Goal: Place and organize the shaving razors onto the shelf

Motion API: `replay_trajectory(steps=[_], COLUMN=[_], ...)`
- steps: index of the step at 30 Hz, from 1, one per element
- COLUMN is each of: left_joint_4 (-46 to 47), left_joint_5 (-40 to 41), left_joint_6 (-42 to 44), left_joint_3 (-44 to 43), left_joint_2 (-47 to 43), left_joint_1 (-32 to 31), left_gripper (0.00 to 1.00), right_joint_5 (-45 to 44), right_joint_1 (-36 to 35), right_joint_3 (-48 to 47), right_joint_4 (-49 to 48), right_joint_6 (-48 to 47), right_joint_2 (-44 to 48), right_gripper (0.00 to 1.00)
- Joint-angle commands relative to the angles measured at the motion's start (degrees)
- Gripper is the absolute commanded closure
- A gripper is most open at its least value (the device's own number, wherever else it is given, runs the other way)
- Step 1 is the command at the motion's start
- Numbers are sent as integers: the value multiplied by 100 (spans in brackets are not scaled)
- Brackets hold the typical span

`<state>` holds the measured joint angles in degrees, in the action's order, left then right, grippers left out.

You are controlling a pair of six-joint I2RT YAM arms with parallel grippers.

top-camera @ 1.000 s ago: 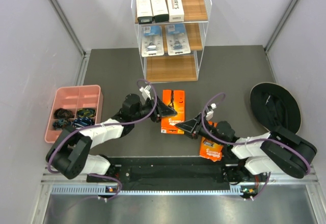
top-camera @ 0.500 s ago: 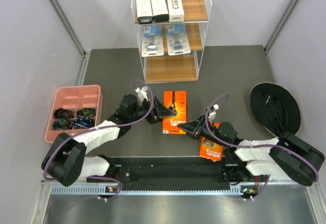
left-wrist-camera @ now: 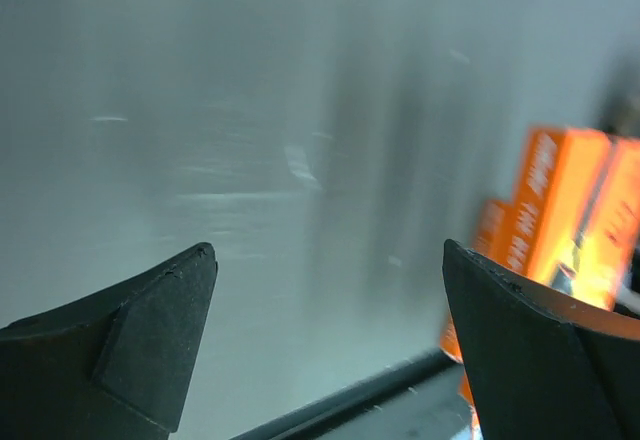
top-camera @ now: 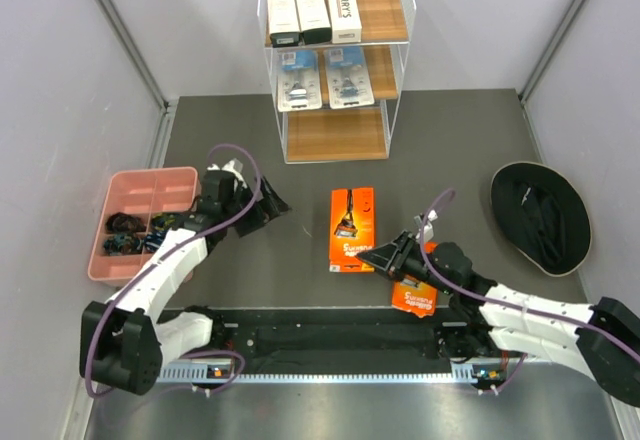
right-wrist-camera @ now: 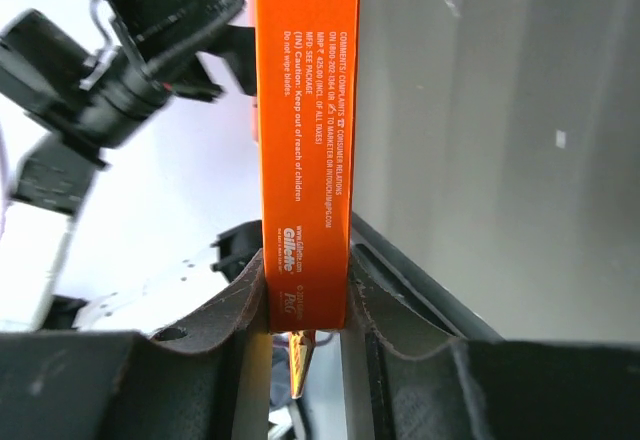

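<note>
One orange razor card (top-camera: 352, 228) is held up above mid-table, and my right gripper (top-camera: 385, 253) is shut on its near right corner. The right wrist view shows its orange edge (right-wrist-camera: 305, 110) pinched between both fingers. A second orange card (top-camera: 415, 296) lies partly under my right arm. My left gripper (top-camera: 268, 204) is open and empty, left of the card, near the pink tray. In its wrist view the jaws stand wide apart (left-wrist-camera: 328, 250), with the orange cards (left-wrist-camera: 560, 220) blurred at right. The shelf (top-camera: 336, 135) holds three white boxes (top-camera: 313, 11) on top and two blue blister packs (top-camera: 323, 77) on the middle tier.
A pink compartment tray (top-camera: 150, 173) with dark small items sits at the left. A black round hat-like object (top-camera: 540, 215) lies at the right. The shelf's bottom wooden tier shows bare wood. Grey walls close in both sides.
My left gripper has drawn back from the orange card to the left, towards the pink tray. The card has shifted slightly right and straightened. The right gripper stays shut on it.
</note>
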<state>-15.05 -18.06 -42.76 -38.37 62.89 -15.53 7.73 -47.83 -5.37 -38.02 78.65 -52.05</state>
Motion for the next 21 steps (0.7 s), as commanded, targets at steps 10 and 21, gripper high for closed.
replay_trajectory(steps=[10,21], left_joint_4=[-1589,-1589], left_joint_5=[383,189], left_joint_6=[963,1139], left_joint_3=[-523,-470], left_joint_2=[294,303], left_joint_1=[981,1043], left_gripper=[1,1], right_joint_5=[-26,607], right_joint_1=[2,257], right_joint_3=[-377,-1352], right_joint_4=[708,-72], right_joint_6=[-438,-641], right_joint_2=[231,-1385], right_gripper=[100,100])
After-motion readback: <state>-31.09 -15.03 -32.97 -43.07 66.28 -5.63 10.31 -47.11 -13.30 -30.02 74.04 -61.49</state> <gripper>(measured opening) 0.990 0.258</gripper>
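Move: The right hand holds the orange razor box by its near edge, the box's middle some 6 cm ahead and 4 cm left of it; the empty bottom shelf lies about 31 cm ahead, 8 cm left and 11 cm below. A second razor box lies 11 cm right, 3 cm back and 12 cm below. From the empty left hand, the held box is about 5 cm back and 19 cm right, the pink bin 28 cm left, 3 cm back and 9 cm below. Draw the open left gripper away from the held razor box, about 7 cm left towards the pink bin while sinking 3 cm and tipping its fingers farther down, then hold it there. Keep the right grip shut on the box, lower it some 2.5 cm, rolling its left side down about 10 degrees, then start it left and forward towards the shelf. ##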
